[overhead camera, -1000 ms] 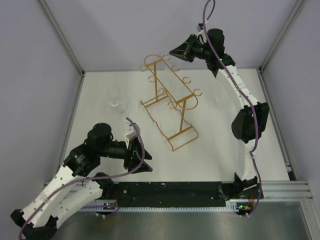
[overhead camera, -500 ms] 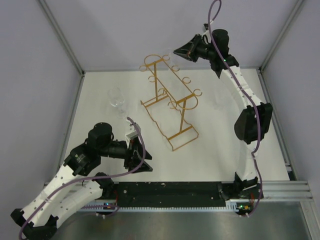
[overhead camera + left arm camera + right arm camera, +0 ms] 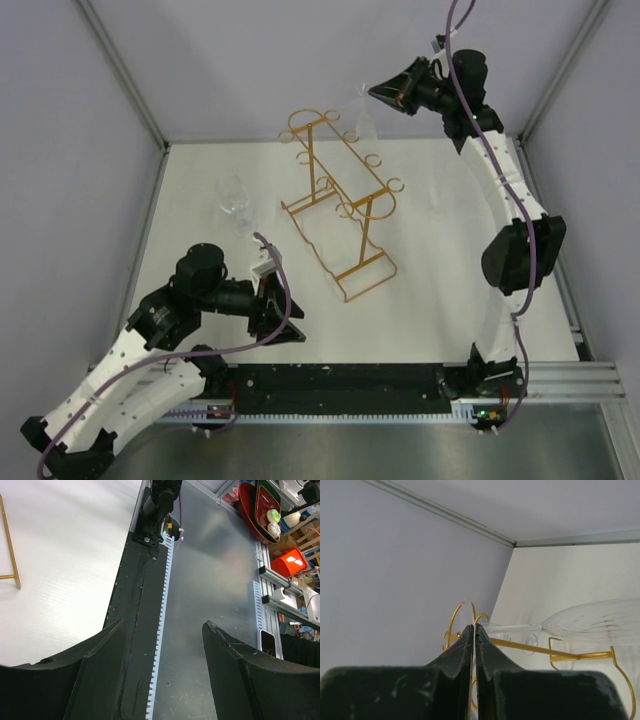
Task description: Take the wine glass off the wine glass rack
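Observation:
The wine glass rack [image 3: 340, 205] is a gold wire frame standing mid-table. My right gripper [image 3: 376, 92] is raised above the rack's far end, near the back wall. In the right wrist view the right gripper [image 3: 473, 628] is shut on the flat foot of the clear wine glass [image 3: 600, 622], which lies sideways with stem and bowl pointing right, above the rack's rails [image 3: 570, 653]. From above the wine glass [image 3: 361, 118] hangs faintly below the jaws, clear of the rails. My left gripper [image 3: 283, 316] is open and empty near the table's front edge, also in the left wrist view [image 3: 162, 630].
A second clear glass [image 3: 234, 200] stands upright on the table left of the rack. A faint third glass [image 3: 437, 205] seems to stand right of the rack. Grey walls enclose the table; a black strip [image 3: 137, 605] runs along the near edge.
My right gripper has risen and moved right and back, carrying the wine glass off the rack's far end. The left arm has not moved.

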Robot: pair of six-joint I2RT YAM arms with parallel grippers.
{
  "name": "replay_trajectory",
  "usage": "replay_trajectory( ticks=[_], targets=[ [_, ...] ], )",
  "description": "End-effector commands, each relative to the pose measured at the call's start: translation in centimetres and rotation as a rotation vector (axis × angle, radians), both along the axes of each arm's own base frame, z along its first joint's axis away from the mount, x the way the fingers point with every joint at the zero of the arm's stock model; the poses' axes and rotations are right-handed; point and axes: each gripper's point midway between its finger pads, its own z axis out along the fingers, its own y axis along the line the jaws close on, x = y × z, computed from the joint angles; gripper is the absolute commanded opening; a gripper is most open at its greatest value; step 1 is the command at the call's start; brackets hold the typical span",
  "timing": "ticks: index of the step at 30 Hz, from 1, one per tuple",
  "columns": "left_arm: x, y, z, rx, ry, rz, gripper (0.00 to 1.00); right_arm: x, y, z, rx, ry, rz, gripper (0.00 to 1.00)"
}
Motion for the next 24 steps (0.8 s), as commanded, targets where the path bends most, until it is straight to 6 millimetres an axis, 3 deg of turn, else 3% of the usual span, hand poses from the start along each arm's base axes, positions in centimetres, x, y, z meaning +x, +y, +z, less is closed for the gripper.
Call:
replay_trajectory(
  ticks=[1, 3, 8, 14, 18, 24],
  targets=[
    [-0.2, -0.2, 2.8, -0.055, -0.047, -0.02, 0.68, -4.5, -2.6, 7.7, -0.045, -0.216, -0.025, 0.0],
    [-0.5, -0.3, 3.6, -0.08, -0.038, -0.029, 0.68, -5.8, -3.3, 8.2, -0.092, -0.25, -0.036, 0.0],
    [-1.8, -0.5, 8.0, -0.203, -0.038, -0.082, 0.68, -10.5, -4.7, 9.6, -0.181, -0.341, -0.049, 0.0],
    [-2.3, -0.8, 13.2, -0.324, -0.03, -0.106, 0.68, -17.8, -6.5, 11.6, -0.248, -0.497, -0.06, 0.0],
    [-1.0, -1.6, 15.8, -0.375, 0.025, -0.045, 0.68, -22.7, -7.0, 12.2, -0.304, -0.617, -0.011, 0.0],
    [0.7, -2.7, 18.6, -0.47, 0.133, 0.008, 0.68, -28.4, -6.9, 11.6, -0.39, -0.723, 0.118, 0.0]
  ],
)
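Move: The right gripper holds the wine glass by its stem, already clear of the rack and hanging roughly bowl-down, its middle some 6 cm below the fingers and 2 cm farther out. The rack's middle is about 12 cm back, 8 cm left and 20 cm below; open table to the rack's right centres about 18 cm back, 22 cm right and 36 cm down. From the empty left gripper the glass is some 47 cm ahead, 16 cm right and 6 cm higher. Keep the right fingers shut on the stem and sweep the wine glass back about 25 cm, rising as you go and edging right, away from the rack and along its right side. Roll the wrist some 40 degrees about the fingers so the bowl swings outward. Meanwhile raise the open, empty left gripper nearly 15 cm, tipping its fingers up towards level. ##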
